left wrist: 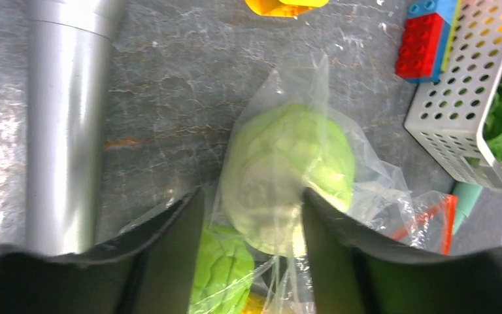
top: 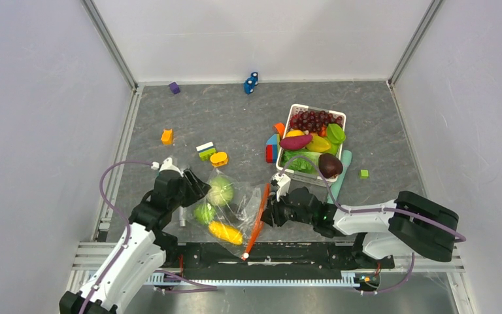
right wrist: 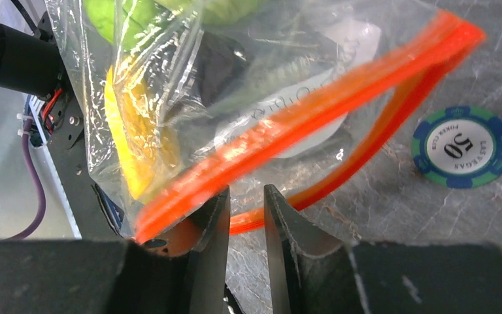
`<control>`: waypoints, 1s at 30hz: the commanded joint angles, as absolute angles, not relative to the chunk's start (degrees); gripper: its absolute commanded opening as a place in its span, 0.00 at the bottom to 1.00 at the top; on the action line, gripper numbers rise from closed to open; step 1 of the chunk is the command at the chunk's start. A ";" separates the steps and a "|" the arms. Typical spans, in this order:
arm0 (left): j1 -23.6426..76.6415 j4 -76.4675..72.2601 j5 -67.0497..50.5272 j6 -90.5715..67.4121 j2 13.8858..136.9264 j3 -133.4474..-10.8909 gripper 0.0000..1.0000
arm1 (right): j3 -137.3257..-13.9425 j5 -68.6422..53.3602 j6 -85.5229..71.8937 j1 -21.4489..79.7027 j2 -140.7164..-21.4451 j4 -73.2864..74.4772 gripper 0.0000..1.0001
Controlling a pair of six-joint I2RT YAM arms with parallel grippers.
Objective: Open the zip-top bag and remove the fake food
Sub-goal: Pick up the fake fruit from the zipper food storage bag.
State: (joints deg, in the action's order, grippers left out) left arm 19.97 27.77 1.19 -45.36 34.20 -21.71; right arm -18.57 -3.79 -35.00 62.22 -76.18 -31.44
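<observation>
The clear zip-top bag point(top: 235, 209) lies between my two arms, its red-orange zipper strip point(top: 257, 222) hanging open in two lips point(right wrist: 340, 98). Inside it are the fake food pieces: a pale green cabbage point(top: 220, 191), a green lettuce point(top: 204, 212) and a yellow corn cob point(top: 225, 231). My left gripper point(left wrist: 251, 196) is closing above the cabbage point(left wrist: 287, 163), fingers still apart. My right gripper point(right wrist: 247, 190) sits at the bag's mouth, jaws a little apart. One lip drapes over its left finger and the other crosses behind both tips. Corn point(right wrist: 127, 140) shows through the plastic.
A white basket point(top: 299, 108) at the back right holds grapes, lettuce, a magenta sweet potato point(top: 295, 140) and an eggplant point(top: 330, 165). Red and blue blocks point(top: 272, 150) stand beside it. Loose blocks point(top: 205, 150) lie behind the bag. A metal cylinder point(left wrist: 65, 124) and a poker chip point(right wrist: 463, 147) lie close by.
</observation>
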 commanded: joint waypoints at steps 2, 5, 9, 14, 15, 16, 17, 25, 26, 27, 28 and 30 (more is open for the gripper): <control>20.03 25.01 -5.18 -47.33 33.79 -18.96 0.47 | -16.81 -2.17 -36.81 63.22 -75.88 -36.16 0.32; 20.13 24.46 -5.45 -47.37 33.93 -18.47 0.26 | -16.72 -2.20 -36.66 63.91 -76.71 -37.17 0.33; 20.08 23.50 -5.79 -47.80 33.85 -17.57 0.03 | -16.98 -2.37 -36.29 64.73 -77.90 -38.72 0.36; 20.13 21.56 -7.03 -48.69 34.42 -15.94 0.02 | -19.12 -1.99 -35.62 65.61 -80.69 -39.68 0.39; 20.12 21.53 -7.09 -48.77 34.37 -15.70 0.02 | -19.68 -1.49 -35.59 65.74 -81.16 -39.77 0.40; 20.09 21.53 -7.04 -48.78 34.38 -15.58 0.02 | -20.29 -0.80 -35.75 65.74 -81.86 -39.67 0.41; 20.16 21.45 -7.06 -48.86 34.23 -15.40 0.02 | -20.75 -0.41 -35.85 65.74 -82.37 -39.77 0.43; 20.16 21.16 -7.49 -48.78 34.72 -15.29 0.02 | -25.44 -0.35 -34.99 66.03 -84.69 -39.68 0.62; 20.21 21.10 -7.60 -48.78 34.79 -15.29 0.02 | -26.07 -0.35 -34.86 66.01 -84.91 -39.03 0.67; 20.20 21.13 -7.56 -48.69 34.64 -15.29 0.02 | -26.71 -0.35 -34.60 66.01 -85.03 -38.37 0.70; 20.17 21.10 -7.48 -48.69 34.65 -15.29 0.02 | -27.27 -0.35 -34.47 66.01 -85.27 -37.88 0.74; 20.20 20.80 -7.80 -48.74 34.75 -15.27 0.02 | -28.29 0.31 -34.20 66.09 -85.78 -36.73 0.81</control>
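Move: A fold of bag film stands some 2 cm to the right of my left hand and about 1 cm below; the cabbage inside lies 5 cm to the right and 4 cm below, the green fruit 7 cm back and 6 cm below. From my right hand, the orange zip mouth is about 2 cm left and 2 cm back, the yellow fruit 12 cm left and 5 cm back, the poker chip 3 cm right and 6 cm ahead, all slightly lower. My left hand shifts about 2 cm right and shuts its open fingers on the film beside the cabbage, then keeps that pinch while sinking 1–2 cm. Meanwhile my right hand dips and draws slightly back at the zip mouth, then pushes about 4 cm left between the orange lips towards the yellow fruit, coming back forward and up as its fingers spread wide. ##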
